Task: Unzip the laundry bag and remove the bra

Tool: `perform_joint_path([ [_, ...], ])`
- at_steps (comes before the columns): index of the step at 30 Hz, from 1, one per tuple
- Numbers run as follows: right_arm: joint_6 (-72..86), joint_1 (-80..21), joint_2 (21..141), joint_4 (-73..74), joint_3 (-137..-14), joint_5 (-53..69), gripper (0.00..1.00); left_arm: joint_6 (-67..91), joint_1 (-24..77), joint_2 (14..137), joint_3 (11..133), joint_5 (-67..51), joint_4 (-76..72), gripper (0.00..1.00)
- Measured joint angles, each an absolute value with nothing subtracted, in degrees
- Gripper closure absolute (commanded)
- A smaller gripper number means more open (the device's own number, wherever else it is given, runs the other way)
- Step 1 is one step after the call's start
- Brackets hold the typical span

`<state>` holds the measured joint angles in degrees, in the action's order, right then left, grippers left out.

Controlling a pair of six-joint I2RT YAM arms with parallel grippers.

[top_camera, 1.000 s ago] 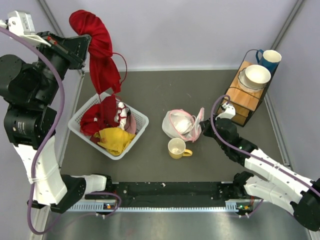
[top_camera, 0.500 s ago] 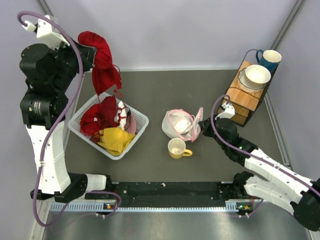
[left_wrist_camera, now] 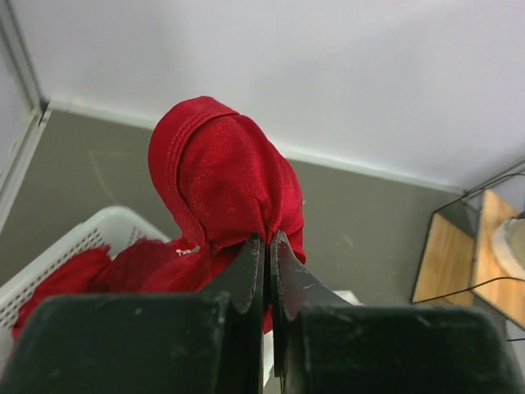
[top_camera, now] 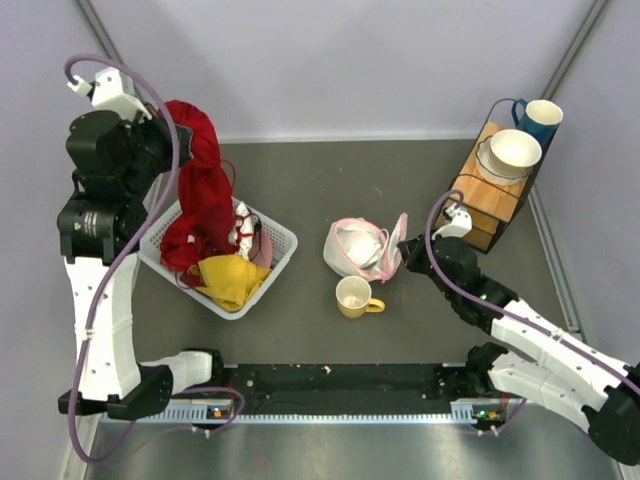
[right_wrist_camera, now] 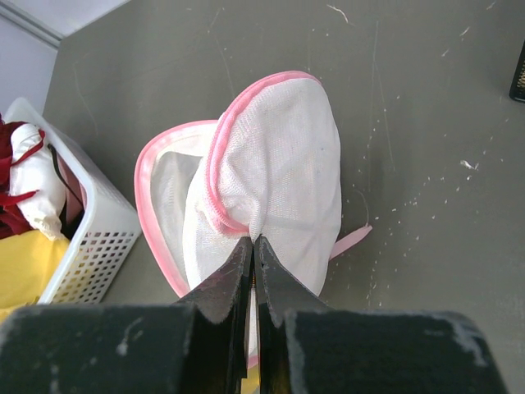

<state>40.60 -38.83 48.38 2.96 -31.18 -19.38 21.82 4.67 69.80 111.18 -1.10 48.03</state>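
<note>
The laundry bag (top_camera: 360, 250) of white mesh with pink trim lies mid-table, its mouth open upwards. White fabric inside the opening looks like the bra (top_camera: 364, 243). My right gripper (top_camera: 403, 250) is shut on a fold of the bag's mesh at its right side; in the right wrist view the right gripper (right_wrist_camera: 253, 240) pinches the bag (right_wrist_camera: 287, 164) just below the pink zipper edge. My left gripper (top_camera: 172, 135) is shut on a red garment (top_camera: 200, 190) that hangs down into the white basket; the left wrist view shows the left gripper (left_wrist_camera: 267, 238) clamped on the red garment (left_wrist_camera: 221, 172).
The white slatted basket (top_camera: 285, 240) at left holds red, yellow and white clothes. A yellow mug (top_camera: 354, 296) stands just in front of the bag. A wooden rack (top_camera: 490, 195) at the back right carries a bowl (top_camera: 515, 150) and a blue mug (top_camera: 540, 118).
My left arm has come down and forward, lowering the red garment so that more of it hangs in the basket. The right gripper and the bag have barely moved.
</note>
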Motion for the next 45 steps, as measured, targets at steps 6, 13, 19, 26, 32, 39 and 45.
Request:
perform_joint_path([
  [6, 40.8, -38.8, 47.9, 3.1, -31.2, -19.4, 1.00, 21.1, 4.6, 66.3, 95.8, 2.7, 47.4, 1.00],
  [13, 41.4, -38.8, 47.7, 3.2, -31.1, -19.0, 1.00, 23.8, 4.5, 65.5, 73.7, 0.5, 43.7, 1.00],
  [19, 42.2, -38.8, 47.1, 3.9, -30.4, -18.9, 1.00, 26.7, 4.5, 68.9, 66.3, -0.6, 39.2, 1.00],
  [26, 43.1, -38.8, 46.9, 4.1, -29.9, -18.9, 1.00, 28.7, 5.2, 75.5, 60.1, 0.8, 34.2, 1.00],
  [32, 43.3, -38.8, 47.5, 4.1, -29.5, -18.9, 1.00, 30.2, 6.5, 80.5, 56.5, -1.0, 31.8, 1.00],
  [39, 43.4, -38.8, 48.5, 4.0, -29.5, -18.9, 1.00, 33.0, 9.4, 83.4, 56.2, 4.7, 31.4, 0.84],
  [45, 43.5, -38.8, 48.8, 3.2, -29.5, -19.1, 1.00, 32.7, 14.6, 80.3, 59.9, 13.1, 37.9, 0.39],
])
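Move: Below the left hand, which already holds the red bra, lies the white basket it is headed for: its middle is about 45 cm down, 2 cm back and 3 cm left. Inside, the yellow cloth lies roughly 9 cm back and straight in line with the hand, the dark red cloth 8 cm left and level with it. From the right hand, still holding the bag's flap, the basket is some 37 cm left, level fore and aft, and 14 cm lower. Plunging almost straight down some 40 cm into the basket, the left hand carries the red bra and tips its fingers from about level to steeply downward, roughly 50 degrees. At the bottom the fingers open nearly halfway to let the bra go, and the hand starts back up by about 3 cm. The right hand keeps its pinch on the bag's flap. ##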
